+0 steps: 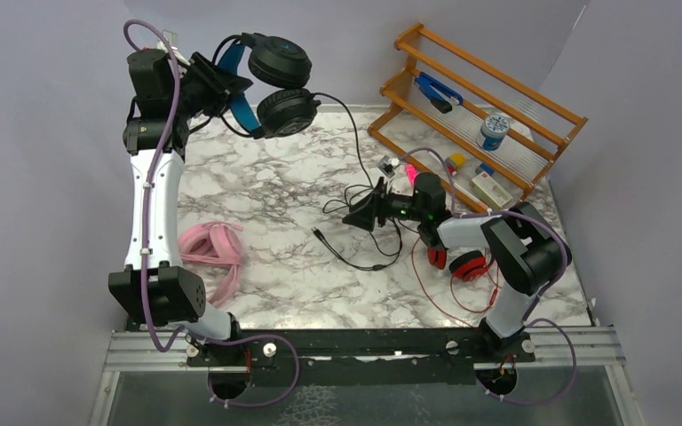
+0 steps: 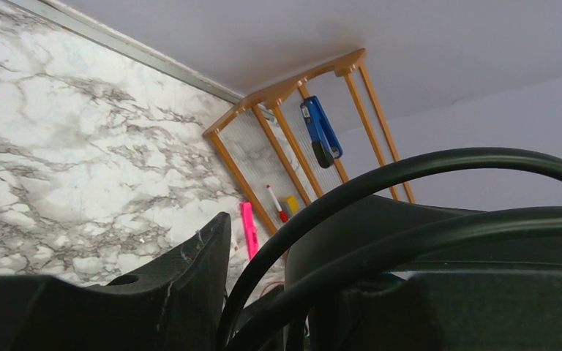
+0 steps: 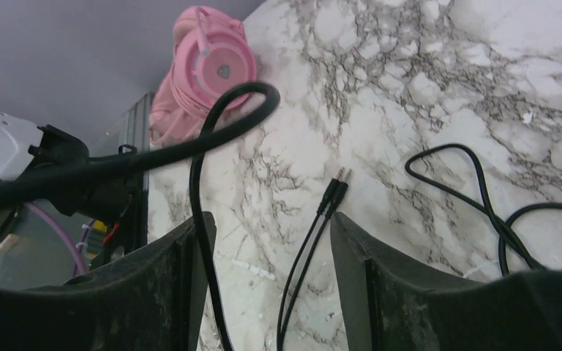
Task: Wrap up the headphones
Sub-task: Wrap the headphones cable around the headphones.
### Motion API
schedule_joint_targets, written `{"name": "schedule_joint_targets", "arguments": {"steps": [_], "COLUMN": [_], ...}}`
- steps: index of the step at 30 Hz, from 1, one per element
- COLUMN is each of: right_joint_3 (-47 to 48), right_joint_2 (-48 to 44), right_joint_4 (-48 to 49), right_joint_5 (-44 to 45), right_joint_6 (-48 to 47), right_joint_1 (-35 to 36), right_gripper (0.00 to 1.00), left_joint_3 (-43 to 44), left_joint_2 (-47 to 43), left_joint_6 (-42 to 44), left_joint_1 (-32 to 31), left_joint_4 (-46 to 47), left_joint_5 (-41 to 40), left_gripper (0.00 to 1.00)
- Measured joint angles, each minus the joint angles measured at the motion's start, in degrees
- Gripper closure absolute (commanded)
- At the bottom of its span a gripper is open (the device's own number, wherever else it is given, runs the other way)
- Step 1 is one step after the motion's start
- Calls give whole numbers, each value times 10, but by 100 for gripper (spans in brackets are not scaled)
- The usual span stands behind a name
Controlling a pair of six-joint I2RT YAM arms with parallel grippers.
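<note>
The black headphones with a blue headband (image 1: pixel 275 84) hang in the air at the back left, with my left gripper (image 1: pixel 224 89) shut on the band. In the left wrist view one dark finger (image 2: pixel 190 285) shows beside the black band (image 2: pixel 439 219). Their thin black cable (image 1: pixel 355 142) trails down to a loose tangle on the marble. My right gripper (image 1: pixel 350 216) hovers low over that tangle, open, with two strands and the plug end (image 3: pixel 339 183) lying between its fingers (image 3: pixel 183 278). Pink headphones (image 1: pixel 209 247) lie at the left. Red headphones (image 1: pixel 467 264) sit under the right arm.
A wooden rack (image 1: pixel 479 98) stands at the back right with a blue tool (image 1: pixel 435 91), a blue-and-white jar (image 1: pixel 495 131) and small items on it. A pink marker (image 1: pixel 413 170) lies by its foot. Grey walls close in the left, back and right sides.
</note>
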Motion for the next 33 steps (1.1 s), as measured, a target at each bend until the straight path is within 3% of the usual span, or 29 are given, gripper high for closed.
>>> {"name": "schedule_joint_targets", "arguments": {"steps": [5,10,16,22,27,33], "right_joint_3": [13,46,181,304,400,468], "right_joint_2": [10,11,30,62,109,125], "right_joint_4": [18,-44,-217,-351,-468,-567], "right_joint_5": [1,16,26,15,12,12], "right_joint_6": [22,12,-78,-163,-212,-233], "right_joint_1": [-3,-49,-122,-116,-103,-94], "right_gripper": [79,85,87,94,95,100], "left_joint_3": [-3,-54,-208,-279,-320,-357], "left_joint_2": [1,-7,-95,-165,-169,-159], "left_joint_6": [1,40,189,319,382,417], "left_joint_1": [-20,-66,-206,-344,-495,-580], "left_joint_4": [34,107,93,38,28,23], "left_joint_5": [39,108,134,67,-48,-175], "left_gripper": [100,100,100,100,100,100]}}
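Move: The cable strand running down from the black headphones lies between the right hand's open fingers, about 2 cm back of its hand point. The cable's jack ends lie some 8 cm left and 3 cm ahead of that hand, and the loose cable loops about 10 cm ahead and 3 cm left, both roughly 12 cm below. From the left hand, which holds the headphones, that strand is about 16 cm back, 22 cm right and 27 cm lower; the wrapped pink headphones sit 15 cm back, 6 cm left and 37 cm below. Sweeping right and back by about 25 cm each and sinking 18 cm, the left hand keeps its hold on the headband and carries the black headphones over the near middle of the table, swinging clockwise some 55 degrees while rolling its left side up. The right fingers shut on the cable as that hand heads forward about 15 cm, drifting right and rising slightly, and draws the strand away from the headphones. ##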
